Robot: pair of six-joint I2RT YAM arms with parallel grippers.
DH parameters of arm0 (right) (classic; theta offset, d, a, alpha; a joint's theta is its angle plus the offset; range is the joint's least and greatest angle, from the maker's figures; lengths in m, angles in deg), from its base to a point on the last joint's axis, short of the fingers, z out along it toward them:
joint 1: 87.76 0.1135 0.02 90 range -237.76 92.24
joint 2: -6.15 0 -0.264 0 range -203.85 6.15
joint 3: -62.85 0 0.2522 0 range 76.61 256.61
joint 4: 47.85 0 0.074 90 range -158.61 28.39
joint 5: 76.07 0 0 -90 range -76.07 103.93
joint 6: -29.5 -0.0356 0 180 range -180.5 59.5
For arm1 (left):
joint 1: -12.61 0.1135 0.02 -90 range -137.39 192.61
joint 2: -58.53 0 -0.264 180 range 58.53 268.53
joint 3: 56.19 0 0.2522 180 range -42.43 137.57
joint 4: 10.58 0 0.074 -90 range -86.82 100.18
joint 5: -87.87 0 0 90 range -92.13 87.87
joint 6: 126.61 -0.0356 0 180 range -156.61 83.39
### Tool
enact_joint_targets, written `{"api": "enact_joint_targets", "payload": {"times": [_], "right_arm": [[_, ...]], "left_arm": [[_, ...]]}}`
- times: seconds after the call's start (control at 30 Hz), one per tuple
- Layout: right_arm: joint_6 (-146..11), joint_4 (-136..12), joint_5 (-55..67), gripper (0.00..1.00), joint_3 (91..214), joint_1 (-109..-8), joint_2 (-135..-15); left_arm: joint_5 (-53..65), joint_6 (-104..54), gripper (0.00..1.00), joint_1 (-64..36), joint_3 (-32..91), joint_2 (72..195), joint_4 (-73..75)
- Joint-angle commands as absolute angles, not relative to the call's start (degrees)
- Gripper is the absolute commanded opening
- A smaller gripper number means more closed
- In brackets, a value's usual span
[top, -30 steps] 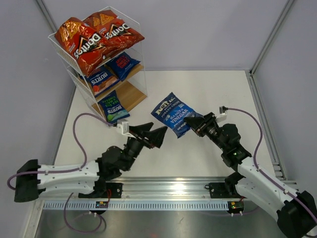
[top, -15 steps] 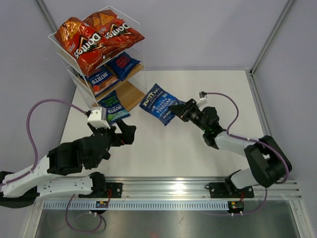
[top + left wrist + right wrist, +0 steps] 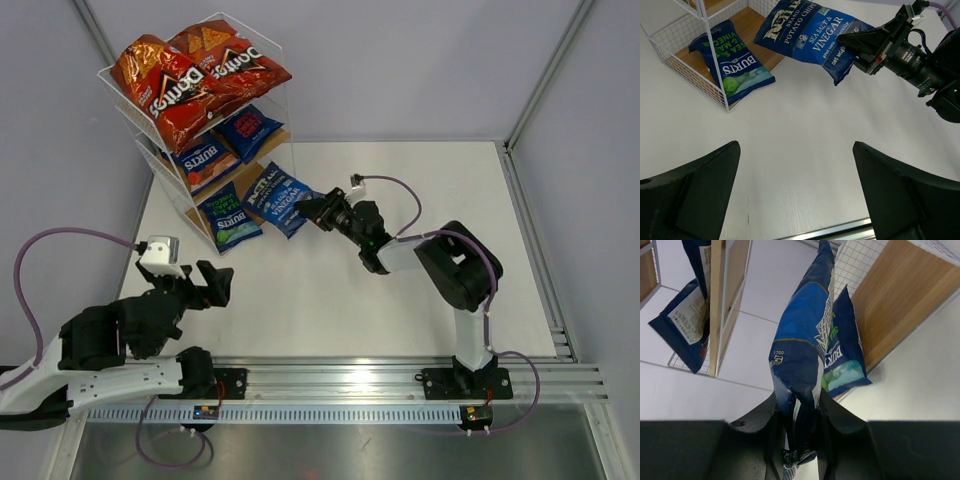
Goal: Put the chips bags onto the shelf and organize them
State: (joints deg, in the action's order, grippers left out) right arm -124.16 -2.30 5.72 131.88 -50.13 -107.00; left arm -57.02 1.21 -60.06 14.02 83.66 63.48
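Observation:
My right gripper (image 3: 312, 208) (image 3: 799, 407) is shut on the bottom edge of a dark blue Kettle chips bag (image 3: 275, 199) (image 3: 810, 35) (image 3: 802, 340), holding it above the table at the open front of the shelf's (image 3: 262, 186) lowest board. A Burts bag (image 3: 228, 217) (image 3: 732, 62) (image 3: 842, 355) lies on that board just left of it. Two more blue bags (image 3: 205, 160) (image 3: 248, 127) sit on the middle tier and two red Doritos bags (image 3: 165, 88) (image 3: 232, 58) on top. My left gripper (image 3: 212, 285) (image 3: 796, 165) stands open over bare table at the near left.
Enclosure walls rise at the back and sides. An aluminium rail (image 3: 350, 380) runs along the near edge by the arm bases. The right arm (image 3: 450, 265) stretches across the table's middle toward the shelf.
My right arm has carried the Kettle bag leftward from mid-table to the shelf's lower opening. My left arm has pulled back toward the near left, its gripper still open.

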Motion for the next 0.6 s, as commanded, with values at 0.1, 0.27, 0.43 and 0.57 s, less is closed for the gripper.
{"api": "enact_joint_targets", "payload": {"times": [0.1, 0.27, 0.43, 0.57], "right_arm": [[-124.7, 1.3, 13.0, 0.22, 143.0, -48.8, -114.7], [-125.1, -2.0, 13.6, 0.22, 151.0, -48.5, -121.0], [-124.2, -6.5, 13.6, 0.22, 159.7, -47.6, -125.5], [-122.1, -10.3, 16.9, 0.22, 162.6, -46.7, -128.0]], "left_arm": [[-60.5, 0.5, 0.99, -60.0, 12.8, 82.1, 62.1], [-60.0, 0.6, 0.99, -59.9, 12.0, 80.7, 61.9], [-59.3, 0.9, 0.99, -59.8, 11.6, 80.2, 61.9], [-58.9, 0.5, 0.99, -59.7, 11.4, 80.2, 61.4]]}}
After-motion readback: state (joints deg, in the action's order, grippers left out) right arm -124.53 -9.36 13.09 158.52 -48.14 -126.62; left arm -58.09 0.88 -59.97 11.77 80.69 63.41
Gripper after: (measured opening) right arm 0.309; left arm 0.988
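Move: The right hand holds the blue Kettle bag by its near right end. The free part of the bottom shelf lies roughly 13 cm ahead of this hand, 13 cm to its left and 12 cm below. The green Burts bag lies on the same shelf, some 5 cm ahead, 20 cm left and 12 cm lower; the chilli Burts bag is on the middle shelf, right above the free spot and about 4 cm higher than the hand. From the left hand the free spot is some 36 cm ahead, 6 cm right and 24 cm down. Still pinching the Kettle bag by its end, the right hand feeds it far end first into the bottom opening of the shelf, beneath the middle board and to the right of the green Burts bag. It travels about 8 cm forward and 6 cm left, sinking a little and slowing at the end, with the fingers still pointing forward-left and keeping their grip. ##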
